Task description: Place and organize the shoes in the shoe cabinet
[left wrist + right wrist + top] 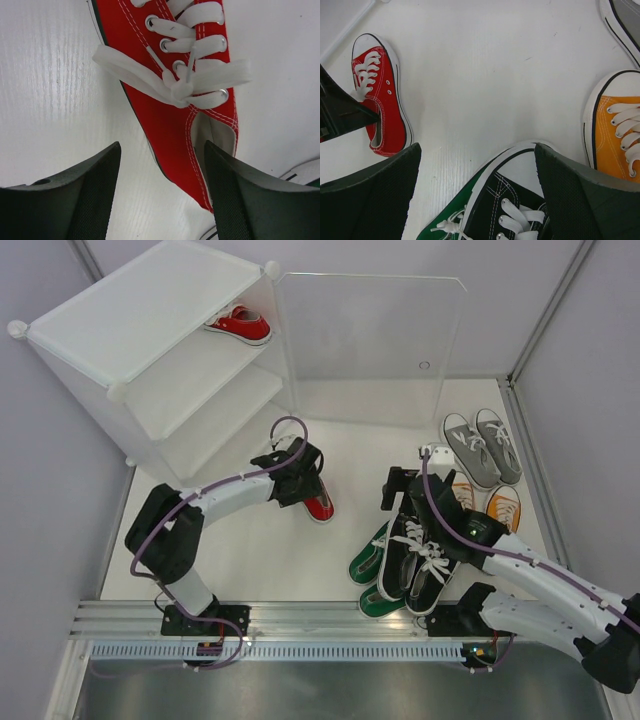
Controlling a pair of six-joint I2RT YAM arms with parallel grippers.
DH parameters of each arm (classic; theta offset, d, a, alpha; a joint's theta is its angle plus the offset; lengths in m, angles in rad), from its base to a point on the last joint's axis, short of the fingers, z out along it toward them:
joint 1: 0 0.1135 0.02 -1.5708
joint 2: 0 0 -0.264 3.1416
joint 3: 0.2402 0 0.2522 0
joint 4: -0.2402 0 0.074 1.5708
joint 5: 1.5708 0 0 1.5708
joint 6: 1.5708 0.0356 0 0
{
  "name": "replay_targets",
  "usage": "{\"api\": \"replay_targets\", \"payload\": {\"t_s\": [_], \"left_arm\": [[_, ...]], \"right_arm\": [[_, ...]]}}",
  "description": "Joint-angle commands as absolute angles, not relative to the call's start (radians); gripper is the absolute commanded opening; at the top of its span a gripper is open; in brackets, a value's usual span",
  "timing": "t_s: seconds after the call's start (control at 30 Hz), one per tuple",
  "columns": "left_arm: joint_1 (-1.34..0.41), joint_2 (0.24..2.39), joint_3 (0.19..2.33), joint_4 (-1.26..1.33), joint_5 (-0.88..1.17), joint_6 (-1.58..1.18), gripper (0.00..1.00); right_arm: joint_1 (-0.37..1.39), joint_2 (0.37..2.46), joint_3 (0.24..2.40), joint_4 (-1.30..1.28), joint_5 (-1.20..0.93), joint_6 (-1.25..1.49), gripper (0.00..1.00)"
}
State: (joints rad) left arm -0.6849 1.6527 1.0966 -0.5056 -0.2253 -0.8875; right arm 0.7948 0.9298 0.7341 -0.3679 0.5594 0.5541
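One red shoe [240, 325] stands on the top shelf of the white shoe cabinet [130, 320]. Its mate [322, 508] [185, 100] lies on the floor, and my left gripper [305, 488] [162, 195] hangs open over it. The heel sits between the fingers, close to the right one. My right gripper [398, 492] [477, 195] is open above the toe of a black shoe [415, 555] [515, 205]. That black pair lies partly on the green shoes [368, 562] [465, 210].
The clear cabinet door [370, 340] stands swung open at the back. The orange pair [503, 505] [615, 140] and the grey pair [485, 445] lie at the right, near the wall. The lower shelves [215, 400] show nothing on them.
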Motion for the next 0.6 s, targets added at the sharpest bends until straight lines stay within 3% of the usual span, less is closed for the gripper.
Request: {"api": "replay_targets", "payload": {"t_s": [0.0, 0.23, 0.33, 0.47, 0.5, 0.57], "left_arm": [[-0.695, 1.7, 1.132, -0.488, -0.296, -0.963, 0.7], [-0.719, 1.802, 1.155, -0.491, -0.291, -0.994, 0.68], [-0.719, 1.819, 1.149, -0.491, -0.287, -1.009, 0.6], [-0.726, 1.802, 1.149, -0.497, -0.29, -1.011, 0.38], [-0.726, 1.796, 1.15, -0.505, -0.29, -1.009, 0.27], [-0.729, 1.76, 1.155, -0.512, -0.293, -1.011, 0.14]], "right_arm": [[0.798, 0.868, 0.693, -0.357, 0.588, 0.58, 0.98], [0.798, 0.835, 0.655, -0.354, 0.588, 0.568, 0.98], [0.798, 0.83, 0.649, -0.354, 0.588, 0.56, 0.98], [0.798, 0.815, 0.632, -0.348, 0.589, 0.552, 0.98], [0.798, 0.808, 0.629, -0.347, 0.589, 0.551, 0.98], [0.798, 0.805, 0.627, -0.348, 0.589, 0.548, 0.98]]}}
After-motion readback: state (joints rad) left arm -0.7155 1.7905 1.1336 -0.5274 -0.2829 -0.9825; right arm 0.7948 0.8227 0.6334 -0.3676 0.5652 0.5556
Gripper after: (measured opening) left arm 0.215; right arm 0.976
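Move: The red shoe on the table lies under the left hand, its middle about 5 cm ahead and 5 cm below, toe pointing forward, heel by the fingers. The cabinet's near bottom corner is some 18 cm ahead and 4 cm to the left of this hand. The black shoes sit roughly 21 cm right and 16 cm back, the green ones 14 cm right and 19 cm back. From the right hand, the red shoe is about 10 cm ahead, 19 cm left and 16 cm lower. Straight down goes the left hand, about 4 cm onto the heel end of the red shoe, one finger going into the opening and the other outside its left wall. Then it stays at that height and closes from well open to nearly shut, pinching the side wall. The open right hand eases a couple of centimetres back, right and down near the black shoes. ##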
